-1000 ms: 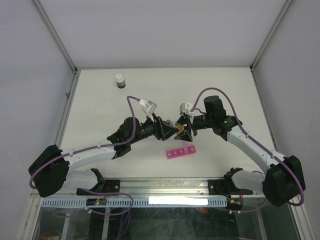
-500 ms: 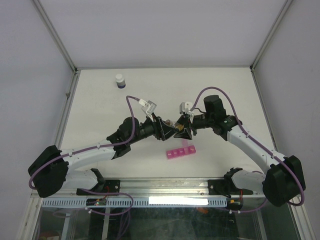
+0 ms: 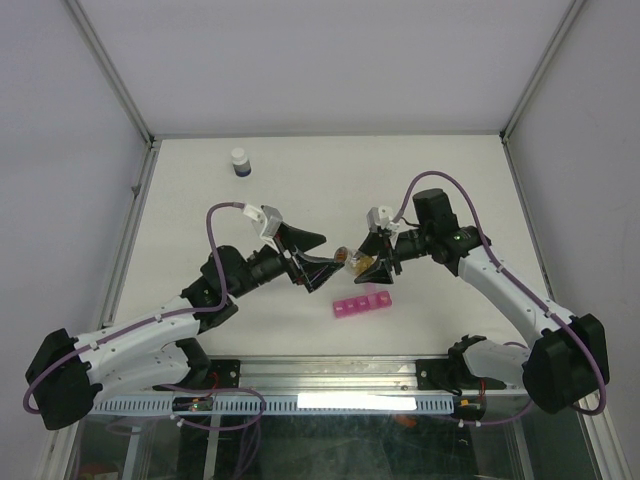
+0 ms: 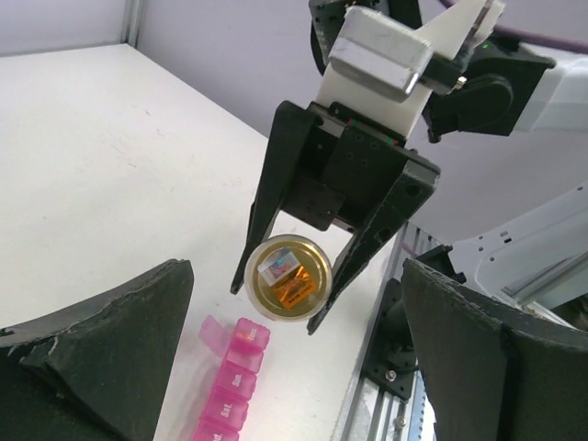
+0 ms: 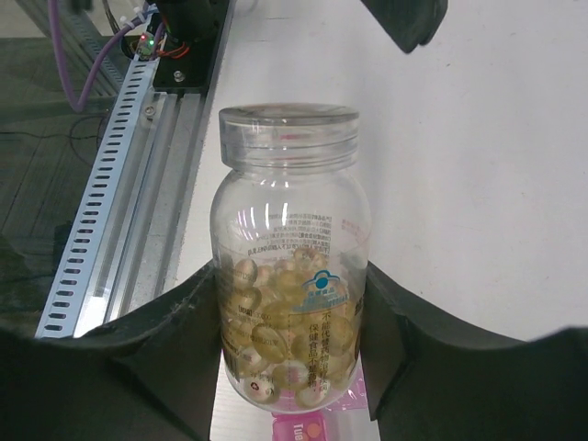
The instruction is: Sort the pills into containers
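My right gripper point(image 3: 364, 266) is shut on a clear bottle point(image 5: 289, 266) half full of yellow pills point(image 5: 276, 340); its clear lid point(image 5: 289, 124) sits on the neck. The bottle point(image 3: 353, 262) hangs above the table, lid end pointing left. My left gripper point(image 3: 316, 262) stands wide open just left of it, not touching, with nothing between its fingers. In the left wrist view the bottle point(image 4: 288, 276) faces me end-on between the right gripper's black fingers point(image 4: 276, 193). The pink container strip point(image 3: 363, 302) lies on the table below the bottle, one flap near the end open. Its pink edge point(image 5: 299, 430) shows under the bottle.
A small dark bottle with a white cap point(image 3: 239, 162) stands at the far left of the table. The metal rail point(image 3: 330, 375) with both arm bases runs along the near edge, close to the strip. Frame posts point(image 3: 150, 140) mark the table's back corners.
My left gripper has opened and drawn back to the left, away from the bottle's lid end. The right gripper keeps the bottle and has shifted slightly down and right.
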`<state>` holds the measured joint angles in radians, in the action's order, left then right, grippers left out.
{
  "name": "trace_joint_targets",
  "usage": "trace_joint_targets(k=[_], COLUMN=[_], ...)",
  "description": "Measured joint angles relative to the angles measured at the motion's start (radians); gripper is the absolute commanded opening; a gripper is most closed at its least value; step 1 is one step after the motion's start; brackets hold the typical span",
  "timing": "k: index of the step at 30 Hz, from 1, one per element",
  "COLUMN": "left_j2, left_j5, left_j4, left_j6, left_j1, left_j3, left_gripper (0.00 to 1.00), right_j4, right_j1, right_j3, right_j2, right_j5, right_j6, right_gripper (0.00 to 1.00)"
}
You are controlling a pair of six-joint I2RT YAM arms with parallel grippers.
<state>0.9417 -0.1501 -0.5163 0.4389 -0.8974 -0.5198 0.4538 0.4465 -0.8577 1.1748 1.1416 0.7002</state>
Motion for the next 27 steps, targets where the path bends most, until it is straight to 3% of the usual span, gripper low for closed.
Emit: trace_joint_targets(k=[10,21,27], left_j2=[0.114,0.179,0.186], left_j5=[-0.047,-0.094,-0.106], left_j4=[0.061,0.071,0.084], left_j6=[-0.006,0.018,0.016], left_j1=[0.000,0.000,0.000], left_j3=[-0.043,-0.091,-0.101], left_gripper=[0.66,0.47,0.15], right_j4=[0.031,0.032,0.039], right_j1=[0.000,0.000,-0.003], right_j3=[-0.003,-0.003,-0.003], right_j2=[0.002,0.015,0.017], right_j5=[0.014,0.013,0.004], right_j6=[0.036,0.039,0.033], right_gripper=[0.00,0.00,0.00])
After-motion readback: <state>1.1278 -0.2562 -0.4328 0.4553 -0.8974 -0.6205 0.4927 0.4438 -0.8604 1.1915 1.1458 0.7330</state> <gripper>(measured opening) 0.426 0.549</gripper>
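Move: The cap of the clear pill bottle faces my open left hand, about 5 cm to its right and 4 cm below, level with it fore and aft. My right hand still holds the bottle by its body, with the cap some 4 cm to that hand's left and about 1 cm above. The pink pill box lies on the table about 12 cm right of my left hand, level with it fore and aft and roughly 24 cm down. I bring my left hand down nearly 4 cm and to the right about 3 cm onto the bottle's cap, tipping and rolling the wrist some 10 degrees. On the way I close the fingers from wide open to a bit under half, so they come round both sides of the cap and pinch it. My right hand keeps its grip on the body, almost still. ##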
